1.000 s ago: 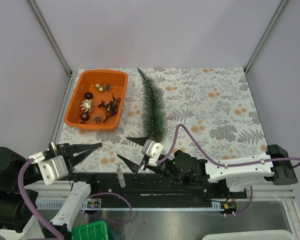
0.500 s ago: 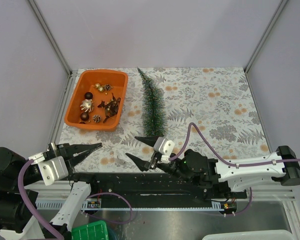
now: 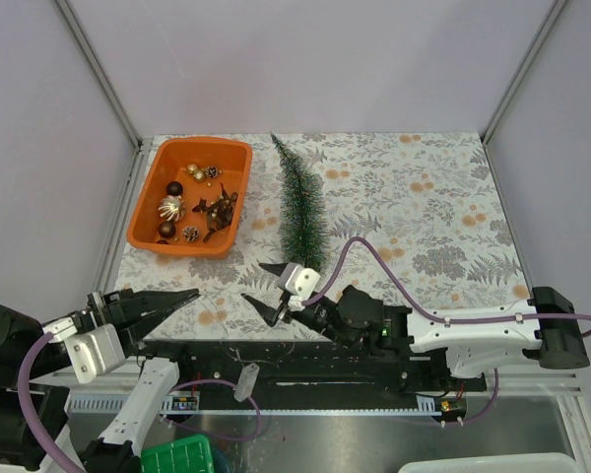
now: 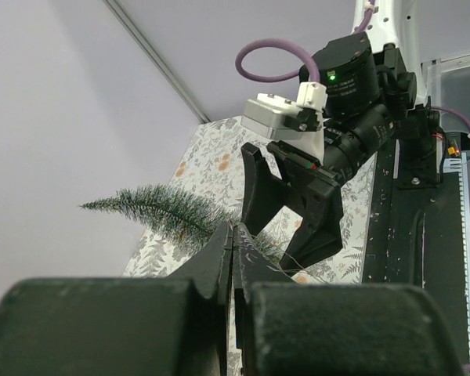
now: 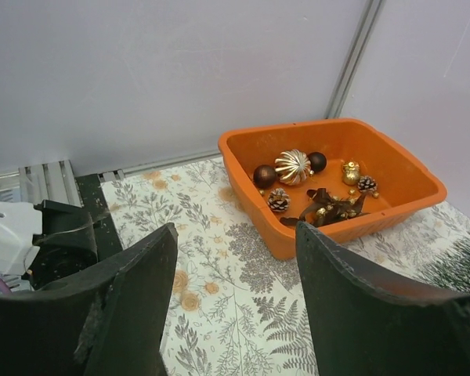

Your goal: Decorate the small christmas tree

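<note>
The small christmas tree (image 3: pixel 303 212) lies flat on the floral table, tip toward the back, base near my right gripper (image 3: pixel 253 282). That gripper is open and empty, high over the table and pointing left. In the right wrist view its open gripper (image 5: pixel 235 231) frames bare cloth short of the orange tray (image 5: pixel 352 233), and the tree (image 5: pixel 464 258) shows at the right edge. The tray (image 3: pixel 143 212) holds a gold ribbed ball (image 3: pixel 170 208), brown balls (image 5: pixel 265 175), pine cones (image 5: pixel 279 200) and brown ribbon. My left gripper (image 3: pixel 194 293) is shut on a thin thread at the near left. In the left wrist view the shut left gripper (image 4: pixel 235 229) points at the tree (image 4: pixel 164 207).
Grey wall panels with metal corner posts (image 3: pixel 98 69) close in the table on three sides. A black rail (image 3: pixel 305 367) runs along the near edge. A green bin (image 3: pixel 177 458) sits below it. A purple cable (image 3: pixel 360 251) loops above the right arm.
My right gripper swung a little to the right and then back left, staying open. The left arm's wrist sank slightly toward the near edge, jaws still shut.
</note>
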Tool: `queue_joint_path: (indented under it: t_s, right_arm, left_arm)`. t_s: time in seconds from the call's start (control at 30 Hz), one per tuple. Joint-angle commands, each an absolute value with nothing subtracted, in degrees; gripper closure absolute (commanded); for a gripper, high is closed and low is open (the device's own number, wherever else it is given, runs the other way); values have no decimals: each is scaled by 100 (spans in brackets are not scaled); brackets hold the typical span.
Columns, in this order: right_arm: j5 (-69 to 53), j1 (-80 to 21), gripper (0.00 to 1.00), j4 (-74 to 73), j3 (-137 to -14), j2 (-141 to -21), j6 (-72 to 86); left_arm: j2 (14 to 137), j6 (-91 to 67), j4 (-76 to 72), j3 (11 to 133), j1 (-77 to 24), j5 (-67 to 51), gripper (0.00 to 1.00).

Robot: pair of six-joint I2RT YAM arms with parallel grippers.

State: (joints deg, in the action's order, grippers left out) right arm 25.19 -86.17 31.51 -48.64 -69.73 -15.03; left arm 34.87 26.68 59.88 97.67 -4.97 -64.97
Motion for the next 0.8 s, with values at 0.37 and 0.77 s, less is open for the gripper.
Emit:
queue_joint_path:
  t_s: [0.37,0.77]
  right_arm:
    - [2215,-8464,99,3252,-5782,-7373,-1941]
    - [1522,-7656,100,1776,-8585,-8630,-2171]
  left_arm:
    - [3428,2522,5599,9677,-483,-6671,100]
    - [2681,3304,5590,8772,-483,-7189,100]
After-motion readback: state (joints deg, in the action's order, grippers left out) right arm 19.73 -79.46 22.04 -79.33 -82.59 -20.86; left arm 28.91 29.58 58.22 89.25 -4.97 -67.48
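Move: The thin golden wire hanging from your shut left fingers passes about 2 cm left of your open right fingers and level with them. From the left hand, this stretch of wire is roughly 8 cm ahead, 5 cm right and 14 cm below. From the right hand, the middle of the tree lies some 15 cm ahead, 8 cm right and 15 cm lower; the orange box is about 32 cm ahead, 23 cm left and 30 cm down. Ease the right gripper about 2 cm left while closing it fully, pinching the thin wire between its fingertips. Then lift that wire about 13 cm, swinging up, forward and a little farther left, towards the orange box. Keep the left fingers shut on their part, and let that hand sink nearly 3 cm at the end. ##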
